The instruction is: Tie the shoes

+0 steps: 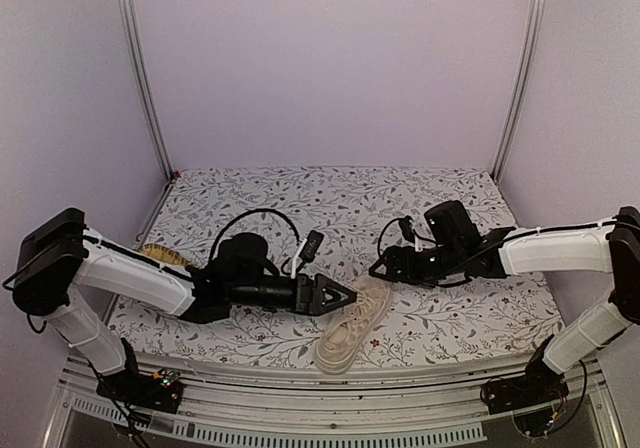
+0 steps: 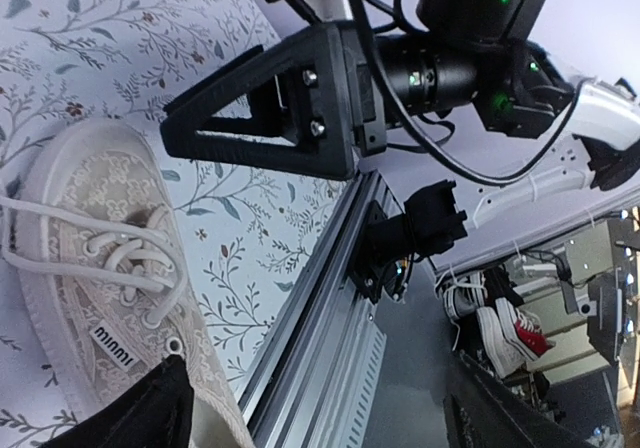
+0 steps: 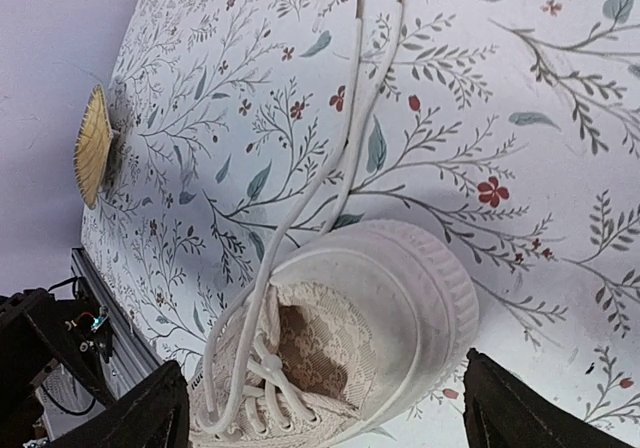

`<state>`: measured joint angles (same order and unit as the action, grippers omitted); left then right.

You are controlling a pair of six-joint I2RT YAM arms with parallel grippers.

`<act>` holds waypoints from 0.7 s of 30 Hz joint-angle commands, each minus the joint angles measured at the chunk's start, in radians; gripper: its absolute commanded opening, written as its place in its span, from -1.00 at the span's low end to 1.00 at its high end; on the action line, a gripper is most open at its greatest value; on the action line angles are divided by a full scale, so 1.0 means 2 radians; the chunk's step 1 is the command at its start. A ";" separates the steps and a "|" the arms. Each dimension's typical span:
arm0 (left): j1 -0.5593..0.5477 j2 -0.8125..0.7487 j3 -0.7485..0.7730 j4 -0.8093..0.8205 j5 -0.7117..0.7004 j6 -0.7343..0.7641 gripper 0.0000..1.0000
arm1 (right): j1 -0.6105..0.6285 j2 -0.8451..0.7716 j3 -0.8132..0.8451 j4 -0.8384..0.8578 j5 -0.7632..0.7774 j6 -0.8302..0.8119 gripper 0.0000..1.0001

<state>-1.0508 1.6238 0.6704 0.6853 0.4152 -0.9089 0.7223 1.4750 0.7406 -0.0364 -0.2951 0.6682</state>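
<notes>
The cream lace-up shoe [image 1: 352, 330] lies near the table's front edge, toe pointing to the back right. Its two pale laces [image 3: 340, 158] run loose from the eyelets across the flowered cloth, ends side by side. My left gripper [image 1: 345, 295] hovers open just left of the shoe's upper [image 2: 90, 228]; nothing is between its fingers [image 2: 150, 413]. My right gripper [image 1: 378, 268] hangs open above the toe cap [image 3: 400, 298], its fingertips [image 3: 520, 418] wide on either side of the shoe. It holds nothing.
A flat yellow woven mat [image 1: 165, 256] lies at the table's left edge, also seen as the mat [image 3: 92, 143]. The metal front rail [image 2: 320, 298] runs close beside the shoe. Spare sneakers [image 2: 510, 323] sit on the floor beyond.
</notes>
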 commanded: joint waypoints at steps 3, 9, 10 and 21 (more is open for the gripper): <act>0.028 -0.055 0.030 -0.180 -0.133 0.046 0.76 | 0.005 0.008 0.088 -0.114 0.043 -0.088 0.83; 0.040 -0.064 0.042 -0.198 -0.167 0.071 0.72 | 0.026 0.029 0.120 -0.143 0.017 -0.039 0.52; 0.042 -0.063 0.042 -0.198 -0.171 0.071 0.72 | 0.031 0.033 0.121 -0.135 0.010 -0.024 0.48; 0.046 -0.063 0.000 -0.160 -0.146 0.052 0.73 | 0.063 0.103 0.153 -0.125 0.000 0.032 0.11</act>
<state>-0.9699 1.5131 0.7189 0.3294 0.1020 -0.7937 0.8303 1.6531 0.9901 -0.2794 -0.2718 0.7071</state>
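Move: The laces crossing the shoe's throat lie about 6 cm left of the right hand, some 3 cm nearer the base and 6 cm lower. From that hand, the shoe's heel is roughly 3 cm ahead, 2 cm left and 7 cm down, and the loose lace ends are about 13 cm out and 13 cm left, on the table. For the left hand, the same throat laces are about 5 cm ahead, 2 cm right and 8 cm below; the toe is around 10 cm back, 4 cm left. Arching over the heel, the right hand rises some 4 cm, then sinks about 5 cm while drifting left and, late on, slightly back. It comes down towards the laces at the shoe's throat, closing its fingers from wide to a little over half open. The left hand, still open, swings about 7 cm forward and 5 cm left, clear of the shoe, turning about 20 degrees counter-clockwise and rolling its left side up. ##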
